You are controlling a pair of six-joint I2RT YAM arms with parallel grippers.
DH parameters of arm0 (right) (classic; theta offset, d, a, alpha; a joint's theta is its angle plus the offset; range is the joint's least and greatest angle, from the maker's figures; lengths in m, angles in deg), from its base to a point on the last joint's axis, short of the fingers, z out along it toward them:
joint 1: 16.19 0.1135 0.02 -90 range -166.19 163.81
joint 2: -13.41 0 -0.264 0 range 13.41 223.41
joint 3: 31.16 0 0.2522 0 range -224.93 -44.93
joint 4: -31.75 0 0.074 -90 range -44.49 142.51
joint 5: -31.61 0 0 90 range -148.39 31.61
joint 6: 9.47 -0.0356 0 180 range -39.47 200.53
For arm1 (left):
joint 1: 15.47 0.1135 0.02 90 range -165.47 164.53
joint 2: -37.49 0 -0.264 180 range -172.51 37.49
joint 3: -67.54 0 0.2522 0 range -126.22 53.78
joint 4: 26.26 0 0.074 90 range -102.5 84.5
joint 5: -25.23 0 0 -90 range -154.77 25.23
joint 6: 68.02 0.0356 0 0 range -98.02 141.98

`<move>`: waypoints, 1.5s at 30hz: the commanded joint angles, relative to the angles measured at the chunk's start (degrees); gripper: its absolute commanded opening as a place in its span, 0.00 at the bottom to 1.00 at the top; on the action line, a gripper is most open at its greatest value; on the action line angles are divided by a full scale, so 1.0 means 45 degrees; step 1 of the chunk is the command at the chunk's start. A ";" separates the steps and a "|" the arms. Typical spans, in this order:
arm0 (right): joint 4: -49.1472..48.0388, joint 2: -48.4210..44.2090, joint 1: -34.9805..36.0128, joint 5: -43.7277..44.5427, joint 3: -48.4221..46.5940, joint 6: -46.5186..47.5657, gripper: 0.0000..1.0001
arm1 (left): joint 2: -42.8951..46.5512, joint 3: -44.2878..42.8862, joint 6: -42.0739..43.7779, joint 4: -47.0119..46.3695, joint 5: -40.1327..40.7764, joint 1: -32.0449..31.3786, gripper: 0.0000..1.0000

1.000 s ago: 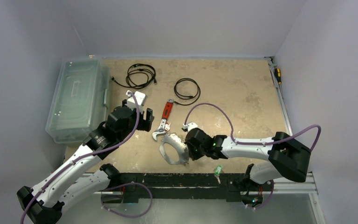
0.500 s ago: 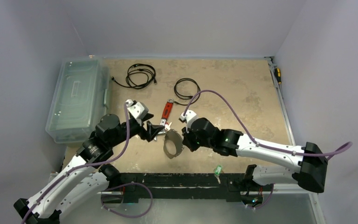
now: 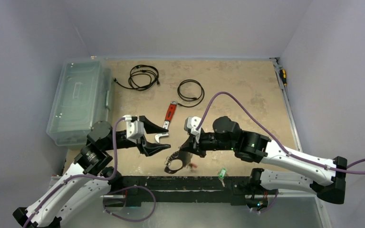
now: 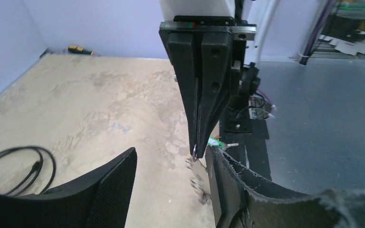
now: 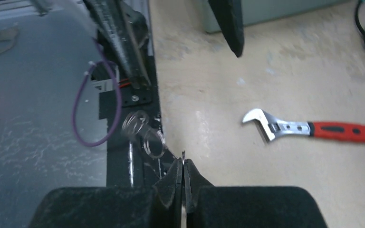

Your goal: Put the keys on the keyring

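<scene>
My right gripper [image 3: 184, 150] is shut on the thin wire of the keyring [image 3: 173, 163], which hangs below its tip near the table's front edge. In the right wrist view the wire pokes up between the closed fingers [image 5: 176, 176] and the keyring [image 5: 145, 134] is a blur of silvery loops. My left gripper [image 3: 167, 137] points right at the ring, open, with nothing held. Its view shows the right gripper [image 4: 197, 151] just inside my right finger [image 4: 233, 190]. A green-headed key [image 3: 222, 172] lies on the black rail. A small red-headed key [image 3: 193, 165] shows beside the ring.
A red-handled wrench [image 3: 169, 113] lies behind the grippers, with two black coiled cables [image 3: 190, 91] further back. A clear plastic box [image 3: 78, 99] stands at the left. A screwdriver [image 3: 283, 76] lies along the right edge. Purple cable [image 5: 97, 114] loops over the rail.
The right gripper has lifted the keyring so it now dangles. The left gripper has swung round to point right at it, and its jaws have narrowed somewhat.
</scene>
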 commanded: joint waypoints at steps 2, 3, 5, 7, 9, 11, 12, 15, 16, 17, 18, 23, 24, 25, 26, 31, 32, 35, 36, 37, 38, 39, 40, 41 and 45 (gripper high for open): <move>-0.0248 -0.0687 0.0055 -0.2980 -0.0990 0.2062 0.00 | 0.0529 0.0289 -0.0352 -0.1691 -0.2194 0.0013 0.54; -0.0141 -0.0701 0.0055 -0.3189 -0.1152 0.2167 0.00 | 0.0575 0.0384 -0.0439 -0.1902 -0.2398 -0.0016 0.53; 0.0000 -0.0641 0.0055 -0.3627 -0.1463 0.2290 0.00 | 0.0575 0.0572 -0.0794 -0.2510 -0.2893 -0.0055 0.52; 0.0066 -0.0527 0.0055 -0.3837 -0.1749 0.2352 0.00 | 0.0492 0.0742 -0.1180 -0.2975 -0.3256 -0.0133 0.50; 0.0205 -0.0391 0.0055 -0.3840 -0.2009 0.2379 0.00 | 0.0368 0.0869 -0.1322 -0.3166 -0.3145 -0.0173 0.47; 0.0360 -0.0234 0.0055 -0.3751 -0.2249 0.2421 0.00 | 0.0221 0.0994 -0.1454 -0.3405 -0.3021 -0.0183 0.44; 0.0431 -0.0156 0.0055 -0.3652 -0.2347 0.2456 0.00 | 0.0134 0.1009 -0.1568 -0.3518 -0.3007 -0.0184 0.43; 0.0556 -0.0029 0.0055 -0.3445 -0.2595 0.2473 0.00 | -0.0060 0.1117 -0.1751 -0.3762 -0.2855 -0.0200 0.40; 0.0567 0.0011 0.0055 -0.3372 -0.2641 0.2473 0.00 | -0.0080 0.1164 -0.1803 -0.3824 -0.2811 -0.0188 0.38; 0.0589 0.0051 0.0055 -0.3299 -0.2686 0.2421 0.00 | -0.0105 0.1236 -0.1904 -0.3944 -0.2761 -0.0198 0.36; 0.0621 0.0100 0.0055 -0.3268 -0.2736 0.2400 0.00 | -0.0139 0.1286 -0.2044 -0.4073 -0.2711 -0.0186 0.35; 0.0815 0.0415 0.0055 -0.3187 -0.2975 0.2427 0.00 | -0.0286 0.1538 -0.2518 -0.4617 -0.2751 -0.0201 0.32; 0.0800 0.0453 0.0055 -0.3169 -0.2996 0.2423 0.00 | -0.0303 0.1558 -0.2538 -0.4638 -0.2751 -0.0187 0.31; 0.0796 0.0485 0.0055 -0.3166 -0.3021 0.2433 0.00 | -0.0317 0.1576 -0.2541 -0.4658 -0.2751 -0.0195 0.29; 0.0771 0.0505 0.0055 -0.3156 -0.3036 0.2419 0.00 | -0.0326 0.1592 -0.2558 -0.4675 -0.2751 -0.0196 0.28; 0.0649 0.0537 0.0055 -0.3057 -0.3127 0.2361 0.00 | -0.0448 0.1674 -0.2609 -0.4715 -0.2702 -0.0204 0.23; 0.0660 0.0546 0.0055 -0.3021 -0.3176 0.2356 0.00 | -0.0485 0.1697 -0.2601 -0.4731 -0.2696 -0.0204 0.22; 0.0631 0.0651 0.0055 -0.2953 -0.3292 0.2284 0.00 | -0.0569 0.1739 -0.2617 -0.4759 -0.2622 -0.0202 0.22; 0.0639 0.0714 0.0055 -0.2961 -0.3331 0.2268 0.00 | -0.0593 0.1745 -0.2602 -0.4759 -0.2582 -0.0216 0.22; 0.0651 0.0745 0.0055 -0.2979 -0.3371 0.2259 0.00 | -0.0615 0.1755 -0.2602 -0.4771 -0.2549 -0.0218 0.22; 0.0667 0.0821 0.0055 -0.2989 -0.3405 0.2253 0.00 | -0.0635 0.1761 -0.2600 -0.4765 -0.2528 -0.0216 0.22; 0.0684 0.0879 0.0055 -0.2990 -0.3431 0.2257 0.00 | -0.0639 0.1755 -0.2585 -0.4759 -0.2518 -0.0223 0.23; 0.0703 0.0936 0.0055 -0.2980 -0.3446 0.2258 0.00 | -0.0625 0.1764 -0.2573 -0.4759 -0.2502 -0.0219 0.23; 0.0701 0.0979 0.0055 -0.2938 -0.3470 0.2253 0.00 | -0.0604 0.1782 -0.2545 -0.4759 -0.2473 -0.0221 0.23; 0.0631 0.1175 0.0055 -0.2833 -0.3554 0.2255 0.00 | -0.0560 0.1831 -0.2558 -0.4778 -0.2361 -0.0203 0.25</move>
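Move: The right hand holds the keyring by its edge. From the left hand's open fingers, that pinched edge is roughly 4 cm to the right, 2 cm back and 6 cm below; from the right hand, the left fingers are about 4 cm left, 2 cm ahead and 6 cm above. On the table some 23 cm below the right hand, the wrench lies about 12 cm ahead and 5 cm left, the green-tagged key roughly 12 cm back and 20 cm right. The right hand keeps its pinch on the keyring and lifts it about 6 cm towards the left fingers, drawing back some 3 cm with a slight shift left and a counter-clockwise turn of about 15 degrees. The left hand draws back alongside it and turns a little clockwise, then eases right and sinks slightly, narrowing its fingers by about half around the right fingertips without shutting; whether they touch the keyring can't be told. ##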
